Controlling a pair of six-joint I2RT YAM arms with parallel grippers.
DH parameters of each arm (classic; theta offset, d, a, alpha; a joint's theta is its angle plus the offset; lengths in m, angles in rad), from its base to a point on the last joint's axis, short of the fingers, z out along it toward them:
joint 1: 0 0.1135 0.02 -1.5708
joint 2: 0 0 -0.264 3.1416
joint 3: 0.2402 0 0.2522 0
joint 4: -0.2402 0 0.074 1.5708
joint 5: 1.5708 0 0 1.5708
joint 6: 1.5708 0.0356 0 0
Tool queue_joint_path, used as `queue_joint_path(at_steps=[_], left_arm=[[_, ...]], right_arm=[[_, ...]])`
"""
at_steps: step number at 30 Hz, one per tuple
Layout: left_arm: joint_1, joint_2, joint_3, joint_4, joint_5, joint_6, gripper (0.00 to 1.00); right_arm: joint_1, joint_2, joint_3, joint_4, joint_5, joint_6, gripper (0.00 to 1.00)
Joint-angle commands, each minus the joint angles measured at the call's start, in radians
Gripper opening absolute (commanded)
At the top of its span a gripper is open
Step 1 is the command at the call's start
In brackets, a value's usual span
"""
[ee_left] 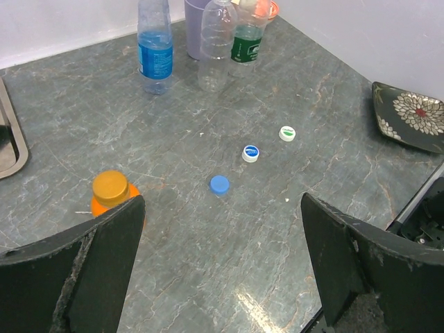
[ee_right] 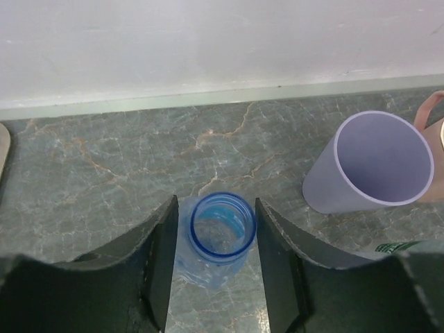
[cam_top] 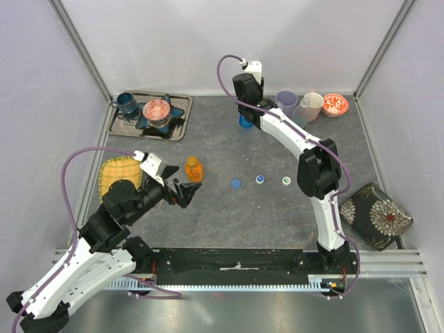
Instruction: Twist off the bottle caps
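Note:
The orange bottle point(cam_top: 193, 168) point(ee_left: 111, 189) stands capped, just beyond the left finger of my left gripper point(cam_top: 182, 182) point(ee_left: 222, 257), which is open wide and holds nothing. The blue-tinted bottle point(cam_top: 245, 123) point(ee_right: 222, 225) point(ee_left: 155, 55) stands at the back with its mouth uncapped. My right gripper point(cam_top: 244, 114) point(ee_right: 215, 223) straddles its neck, open, with a thin gap showing on the left side. Two clear bottles point(ee_left: 216, 48) point(ee_left: 246, 40) stand uncapped beside it. Three loose caps lie mid-table: a blue cap point(cam_top: 236, 184) point(ee_left: 219, 184), a white-and-blue cap point(cam_top: 260, 180) point(ee_left: 250, 153) and a white-and-green cap point(cam_top: 286, 181) point(ee_left: 287, 133).
A lilac cup point(ee_right: 374, 163) point(cam_top: 286, 103) stands right of the blue-tinted bottle, with a beige cup point(cam_top: 312, 105) and a red bowl point(cam_top: 335, 104) beyond. A tray point(cam_top: 182, 111) of crockery sits back left, a yellow woven plate point(cam_top: 114, 173) left, a floral dish point(cam_top: 374, 215) right.

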Motion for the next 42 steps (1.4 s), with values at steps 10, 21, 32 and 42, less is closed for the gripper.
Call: queue_joint_path(at_steps=[10,21,32,42], left_arm=[[0.002,0.007,-0.013,0.046,0.005,-0.047,0.99],[0.002,0.007,-0.001,0.035,-0.050,-0.072,0.99],[0.002,-0.034,-0.008,-0.041,-0.292,-0.122,0.99],[0.002,-0.129,-0.007,-0.184,-0.554,-0.256,0.99]], right_arm=[[-0.001,-0.073,-0.015,0.001,-0.009,0.010,0.72],[0.019,-0.237,-0.075,-0.005,-0.027,0.029,0.78],[0.183,-0.695,-0.638,0.233,-0.288,0.130,0.78],[0.435,-0.588,-0.787,0.276,-0.379,0.193,0.83]])
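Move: The right fingers are still around the neck of the uncapped blue-label bottle standing at the back, its middle about 8 cm below the hand. The orange bottle lies some 21 cm back, 17 cm left and 13 cm below. The plain blue cap is about 24 cm back and 4 cm left, on the table; the clear bottle stands 11 cm right, 1 cm back. For the left hand the orange bottle is roughly 16 cm ahead, barely to the right, 20 cm lower. The right hand opens further and comes free of the blue-label bottle's neck, rising about 11 cm, then sweeps back some 25 cm and left 12 cm towards the orange bottle, swinging about 35 degrees counter-clockwise and sinking again near the end, jaws wide and empty. Late on, the left hand, still open, swings about 7 cm left, turning some 25 degrees counter-clockwise. ##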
